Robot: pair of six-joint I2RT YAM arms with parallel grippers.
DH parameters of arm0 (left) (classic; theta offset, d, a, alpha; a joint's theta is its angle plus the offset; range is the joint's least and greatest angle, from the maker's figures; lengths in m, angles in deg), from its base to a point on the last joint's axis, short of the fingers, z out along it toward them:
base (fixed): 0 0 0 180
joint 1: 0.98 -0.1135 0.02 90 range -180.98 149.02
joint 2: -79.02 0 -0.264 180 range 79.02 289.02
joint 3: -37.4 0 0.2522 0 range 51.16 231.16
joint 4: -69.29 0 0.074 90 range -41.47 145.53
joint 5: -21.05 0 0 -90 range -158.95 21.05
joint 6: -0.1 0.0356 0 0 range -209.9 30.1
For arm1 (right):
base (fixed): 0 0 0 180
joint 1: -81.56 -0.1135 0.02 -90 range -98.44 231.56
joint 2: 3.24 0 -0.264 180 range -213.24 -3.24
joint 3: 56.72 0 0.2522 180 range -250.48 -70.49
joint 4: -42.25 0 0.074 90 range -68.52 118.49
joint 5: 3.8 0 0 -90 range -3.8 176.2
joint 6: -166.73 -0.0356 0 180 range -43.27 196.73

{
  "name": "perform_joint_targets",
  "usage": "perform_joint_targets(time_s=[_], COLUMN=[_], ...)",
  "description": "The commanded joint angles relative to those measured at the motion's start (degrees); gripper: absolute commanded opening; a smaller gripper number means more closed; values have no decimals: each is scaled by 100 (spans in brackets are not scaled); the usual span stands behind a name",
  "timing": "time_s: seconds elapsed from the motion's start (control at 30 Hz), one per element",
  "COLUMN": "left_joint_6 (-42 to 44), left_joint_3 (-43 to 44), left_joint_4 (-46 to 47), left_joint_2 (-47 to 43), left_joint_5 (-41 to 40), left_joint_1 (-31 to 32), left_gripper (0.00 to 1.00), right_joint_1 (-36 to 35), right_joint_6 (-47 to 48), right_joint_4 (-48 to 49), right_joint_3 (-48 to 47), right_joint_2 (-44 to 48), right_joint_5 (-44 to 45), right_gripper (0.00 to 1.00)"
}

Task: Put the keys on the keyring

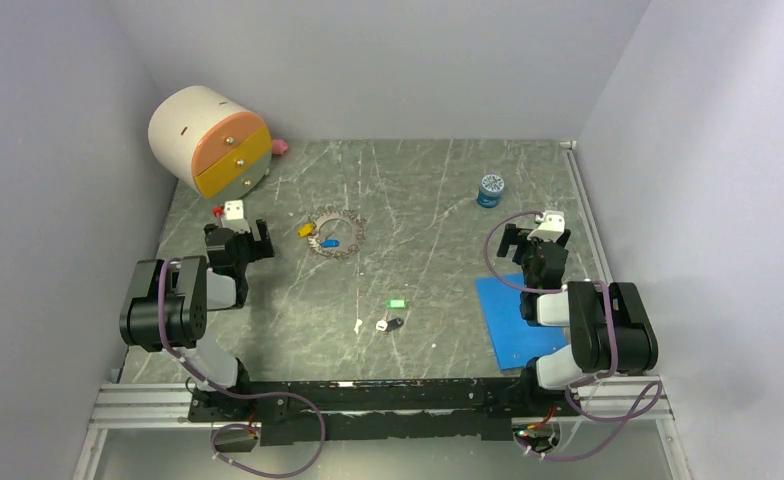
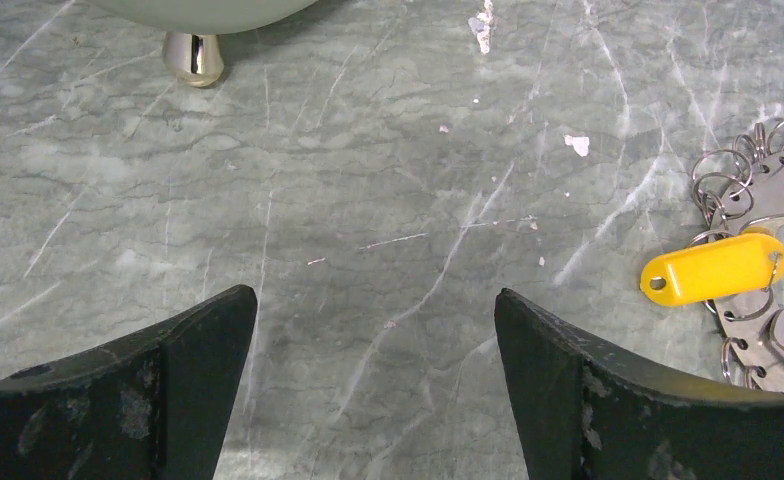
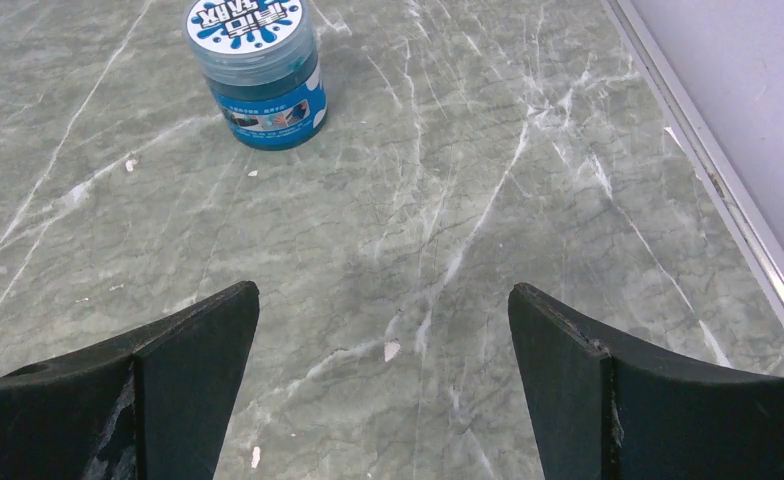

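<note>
The keyring (image 1: 336,234), a silvery hoop edged with small split rings, lies left of the table's centre. A yellow key (image 1: 306,230) and a blue key (image 1: 330,243) rest on it. A green key (image 1: 397,303) and a black key (image 1: 392,323) lie loose nearer the front. My left gripper (image 1: 238,232) stands open just left of the ring, holding nothing. In the left wrist view the left gripper (image 2: 376,300) hangs over bare table, with the yellow key (image 2: 713,267) and keyring (image 2: 768,180) at the right edge. My right gripper (image 1: 534,240) (image 3: 383,295) is open and holds nothing, far right.
A white drum-shaped cabinet (image 1: 208,140) with orange and yellow drawers stands at the back left; one metal drawer knob shows ahead of the left gripper. A small blue jar (image 1: 490,189) (image 3: 260,70) sits ahead of the right gripper. A blue mat (image 1: 513,320) lies under the right arm.
</note>
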Motion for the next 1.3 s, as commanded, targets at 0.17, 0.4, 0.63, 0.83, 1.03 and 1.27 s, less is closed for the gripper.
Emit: perform_joint_targets(time_s=[0.17, 0.4, 0.63, 0.83, 1.03, 1.27], left_joint_6=[196, -775, -2126, -3350, -3240, -2762], left_joint_3=[22, 1541, 1869, 2016, 2319, 3557], left_joint_4=[162, -3941, -4998, -5945, -5872, -6638], left_joint_2=[-108, -1670, -2759, -2981, -2430, -983], left_joint_5=[196, 311, 1330, 1278, 2452, 2292], left_joint_1=[-11, -3, -6, -76, -36, 1062], left_gripper=[94, 95, 95, 99, 99, 69], right_joint_1=[-11, -48, -25, -22, -14, -14], right_joint_6=[24, -166, -1699, -3223, -3245, -3411], right_joint_4=[173, -2285, -4268, -5382, -5778, -5448], right_joint_3=[-122, -1045, -2175, -2419, -2643, -2601], right_joint_2=[-37, 1013, 1813, 1962, 1852, 1437], right_joint_5=[-67, 76, -404, 453, 94, -637], right_gripper=[99, 99, 99, 99, 99, 99])
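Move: From my left hand the keyring lies some 22 cm to the right, about level ahead and 4 cm below. Its yellow tag is about 15 cm right and 1 cm ahead, its blue tag some 21 cm right and 2 cm back. From my right hand the loose keys lie roughly 34 cm left, 20 cm back and 8 cm below; the green tag is about 32 cm left and 16 cm back, the blue jar about 10 cm ahead and 10 cm left. I lift my left hand about 16 cm clear of the table, then sink partway while swinging it some 11 cm right towards the keyring, rolling its left side down, tipping the fingers down and closing them partway on air. My right hand also springs up, then drops back to net 6 cm higher and slightly left, rolling its left side up some 30 degrees, fingers wide open. ##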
